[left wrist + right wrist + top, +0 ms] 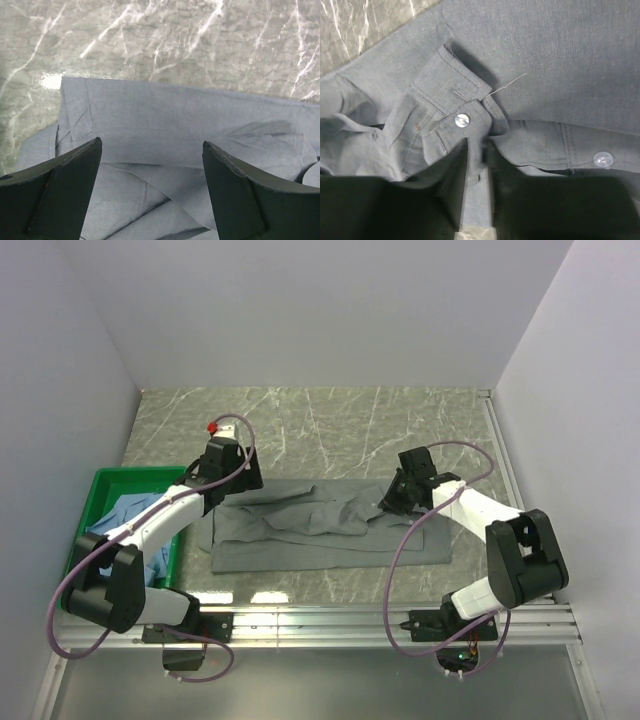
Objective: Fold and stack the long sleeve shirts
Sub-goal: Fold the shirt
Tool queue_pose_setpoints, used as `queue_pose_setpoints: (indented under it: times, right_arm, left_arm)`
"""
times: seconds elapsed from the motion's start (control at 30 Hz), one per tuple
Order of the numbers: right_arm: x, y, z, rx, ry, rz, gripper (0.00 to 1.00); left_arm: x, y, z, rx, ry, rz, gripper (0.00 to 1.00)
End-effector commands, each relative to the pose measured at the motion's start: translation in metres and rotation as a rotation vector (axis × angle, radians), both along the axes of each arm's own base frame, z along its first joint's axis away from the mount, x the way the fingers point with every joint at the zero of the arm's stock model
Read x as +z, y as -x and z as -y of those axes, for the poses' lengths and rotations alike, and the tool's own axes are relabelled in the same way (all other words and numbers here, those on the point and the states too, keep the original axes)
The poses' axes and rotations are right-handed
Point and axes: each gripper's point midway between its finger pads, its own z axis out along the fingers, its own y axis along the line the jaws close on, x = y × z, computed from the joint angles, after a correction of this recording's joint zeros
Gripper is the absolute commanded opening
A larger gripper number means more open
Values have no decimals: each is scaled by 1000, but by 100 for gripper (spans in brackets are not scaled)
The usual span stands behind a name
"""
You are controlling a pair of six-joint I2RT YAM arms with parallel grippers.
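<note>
The grey-green long sleeve shirt [330, 530] lies spread flat across the marble table, sleeves folded over its middle. My left gripper [232, 480] hovers open over the shirt's left end [175, 115], with the fingers [75, 175] wide apart and only cloth below them. My right gripper [392, 502] is at the shirt's right end. Its jaws [477, 150] are pinched on a buttoned band of the grey-green cloth [560, 50], just below a white button [462, 120]. The light blue long sleeve shirt [120, 512] lies crumpled in the bin at the left.
A green plastic bin [110, 476] stands at the left edge beside the left arm. White walls close in the table on three sides. A metal rail [400, 615] runs along the near edge by the arm bases.
</note>
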Motion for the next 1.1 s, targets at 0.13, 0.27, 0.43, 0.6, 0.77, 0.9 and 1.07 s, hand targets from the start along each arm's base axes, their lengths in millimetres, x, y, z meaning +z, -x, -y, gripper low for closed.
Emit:
queue_pose_setpoints:
  times: [0.13,0.27,0.43,0.6,0.77,0.9,1.07]
  right_arm:
    - [17,-2,4,10,8,73,0]
    - [41,7,4,86,18,137,0]
    - [92,24,0,276,20,312,0]
    - [147,60,-8,524,4,536,0]
    - [194,108,-21,713,-93,724,0]
    - [214,151,-40,932,-231,808,0]
    - [220,184,-47,1108,-300,863,0]
  left_arm:
    - [15,-13,-3,25,17,57,87]
    - [17,-14,-7,43,10,63,87]
    - [12,-15,-12,64,11,43,87]
    - [5,-15,-17,92,14,10,87]
    - [3,-15,-18,101,20,4,87]
    - [2,-14,-20,108,21,2,88]
    - [1,-13,-18,106,29,-6,88]
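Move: The cuff of the laid-over sleeve lies right at the right fingertips: its middle is about 2 cm ahead, straight in line and 1 cm below. The other cuff lies flat some 6 cm to the right of the hand and 4 cm back. The shirt's far edge is about 7 cm ahead, straight out. From the left hand, the first cuff is about 37 cm to the right, 3 cm back and 7 cm lower. The right fingers, already partly shut, close fully and pinch the sleeve cuff by its buttoned edge. They lift it about 20 cm, rising first and then sweeping back towards the base some 15 cm, while the wrist swings counter-clockwise by about 50 degrees and tips the fingers upward, grip kept. The left hand, still wide open, eases 2 cm left above the shirt's left end. ##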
